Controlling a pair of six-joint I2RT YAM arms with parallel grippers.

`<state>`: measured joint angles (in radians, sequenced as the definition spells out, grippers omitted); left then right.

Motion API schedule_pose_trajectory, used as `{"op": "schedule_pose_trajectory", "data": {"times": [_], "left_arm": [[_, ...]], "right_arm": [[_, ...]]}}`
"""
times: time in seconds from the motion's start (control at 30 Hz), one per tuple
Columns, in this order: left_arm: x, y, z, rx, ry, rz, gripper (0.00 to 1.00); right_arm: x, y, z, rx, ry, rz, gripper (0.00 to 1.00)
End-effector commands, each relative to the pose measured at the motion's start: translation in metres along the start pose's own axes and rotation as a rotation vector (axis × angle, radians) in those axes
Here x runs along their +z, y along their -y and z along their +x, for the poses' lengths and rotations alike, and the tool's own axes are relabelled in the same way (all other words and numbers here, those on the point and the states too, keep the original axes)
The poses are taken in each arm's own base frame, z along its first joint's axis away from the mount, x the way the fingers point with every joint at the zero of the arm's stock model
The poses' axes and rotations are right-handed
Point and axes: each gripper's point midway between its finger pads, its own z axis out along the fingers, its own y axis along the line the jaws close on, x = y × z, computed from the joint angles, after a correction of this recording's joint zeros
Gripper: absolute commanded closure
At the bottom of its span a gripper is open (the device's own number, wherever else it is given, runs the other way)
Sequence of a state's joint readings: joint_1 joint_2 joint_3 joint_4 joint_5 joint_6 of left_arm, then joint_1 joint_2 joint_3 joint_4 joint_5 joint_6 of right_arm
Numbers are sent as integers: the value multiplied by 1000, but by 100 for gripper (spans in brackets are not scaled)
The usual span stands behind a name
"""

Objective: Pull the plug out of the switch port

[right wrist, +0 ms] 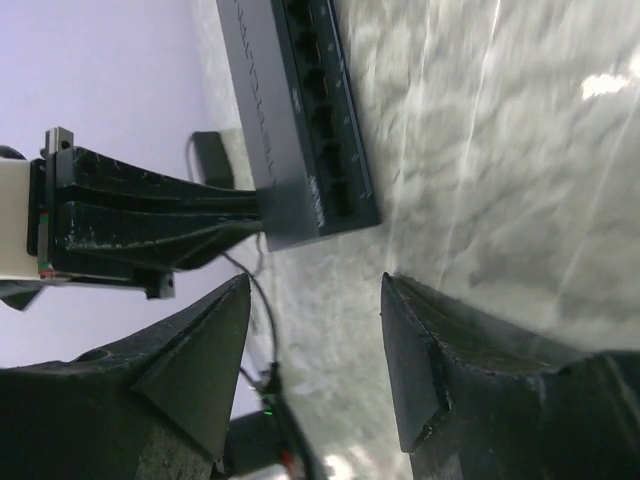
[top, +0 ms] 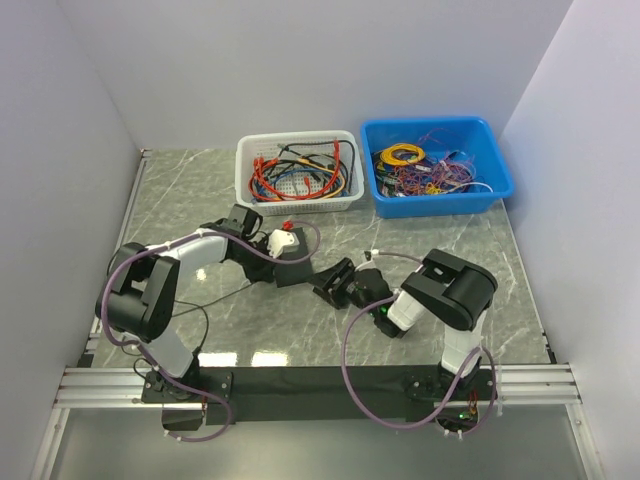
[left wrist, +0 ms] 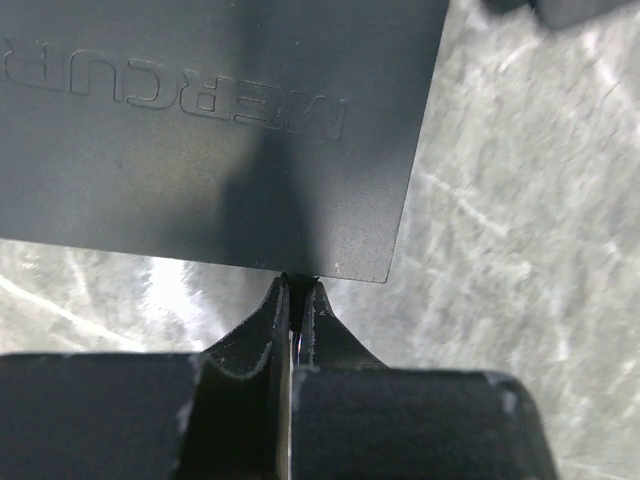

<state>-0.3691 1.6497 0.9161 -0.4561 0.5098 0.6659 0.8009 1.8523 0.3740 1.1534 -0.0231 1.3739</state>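
The switch [left wrist: 200, 150] is a flat matte-black box with raised lettering on top, lying on the marble table [top: 305, 270]. My left gripper [left wrist: 297, 283] is shut, its tips pressed against the switch's near edge close to a corner. The right wrist view shows those fingers [right wrist: 170, 215] reaching the switch's end [right wrist: 265, 90]. The port row [right wrist: 325, 130] faces my right gripper [right wrist: 315, 285], and the ports I can see look empty. That gripper stands open a short way off with nothing between its fingers, just right of the switch [top: 340, 284]. No plug is visible.
A white mesh basket [top: 300, 136] of cables and a blue bin [top: 500, 175] of wires stand at the back. A thin black cable [top: 215, 297] lies on the table left of the switch. White walls close in the left, right and far sides.
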Motion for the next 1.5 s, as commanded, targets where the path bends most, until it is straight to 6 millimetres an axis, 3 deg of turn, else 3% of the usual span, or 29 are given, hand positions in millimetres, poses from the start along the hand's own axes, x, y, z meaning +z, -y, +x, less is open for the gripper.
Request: {"op": "schedule_pose_trajectory", "data": {"times": [0.0, 0.13, 0.27, 0.47, 0.53, 0.8, 0.93, 1.07, 1.27, 1.47], "left_arm": [[-4, 4, -33, -15, 99, 18, 99], [-17, 2, -52, -16, 152, -12, 100], [-21, 3, -55, -2, 163, -13, 99], [-28, 6, -67, 11, 197, -13, 99], [-28, 5, -66, 11, 194, -18, 99], [-15, 12, -55, 14, 159, 23, 99], [-11, 14, -54, 25, 156, 27, 100], [-10, 14, -50, 35, 139, 27, 100], [0, 10, -13, 34, 24, -6, 100], [2, 6, 45, 7, -178, -43, 99]], "right_arm": [[11, -26, -7, 143, 89, -73, 38], [12, -16, -10, 183, 159, -27, 38], [13, -12, -16, 197, 204, -3, 38], [29, -12, -3, 276, 147, -28, 38], [30, -5, -2, 301, 147, -18, 38], [39, -11, -9, 309, 182, -62, 39], [46, -12, -9, 317, 184, -65, 51], [46, -6, -14, 351, 213, -61, 76], [29, 20, -26, 403, 282, -21, 100], [-4, 53, -56, 429, 435, 18, 100]]}}
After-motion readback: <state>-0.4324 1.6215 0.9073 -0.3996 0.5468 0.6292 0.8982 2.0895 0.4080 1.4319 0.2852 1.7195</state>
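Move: The left hand already pinches the black power plug at the left side of the switch, with the switch's middle some 5 cm to its right and 3 cm ahead, at about its height. From the open right hand, the switch's middle lies about 7 cm left and 5 cm ahead, roughly level or just below, and the held plug about 12 cm left and 2 cm ahead. The white basket stands some 25 cm ahead of the right hand and 4 cm to its left. The right hand reaches about 5 cm forward and left to the near end of the switch, turning some 15 degrees clockwise as its left side rises, and its part-open fingers close on that end; then it draws right and a little back, about 2.5 cm, away from the left hand. The left hand keeps its pinch on the power plug, rises about 2.5 cm and sinks halfway back while edging roughly 3 cm right, slower than the right hand's final pull. ##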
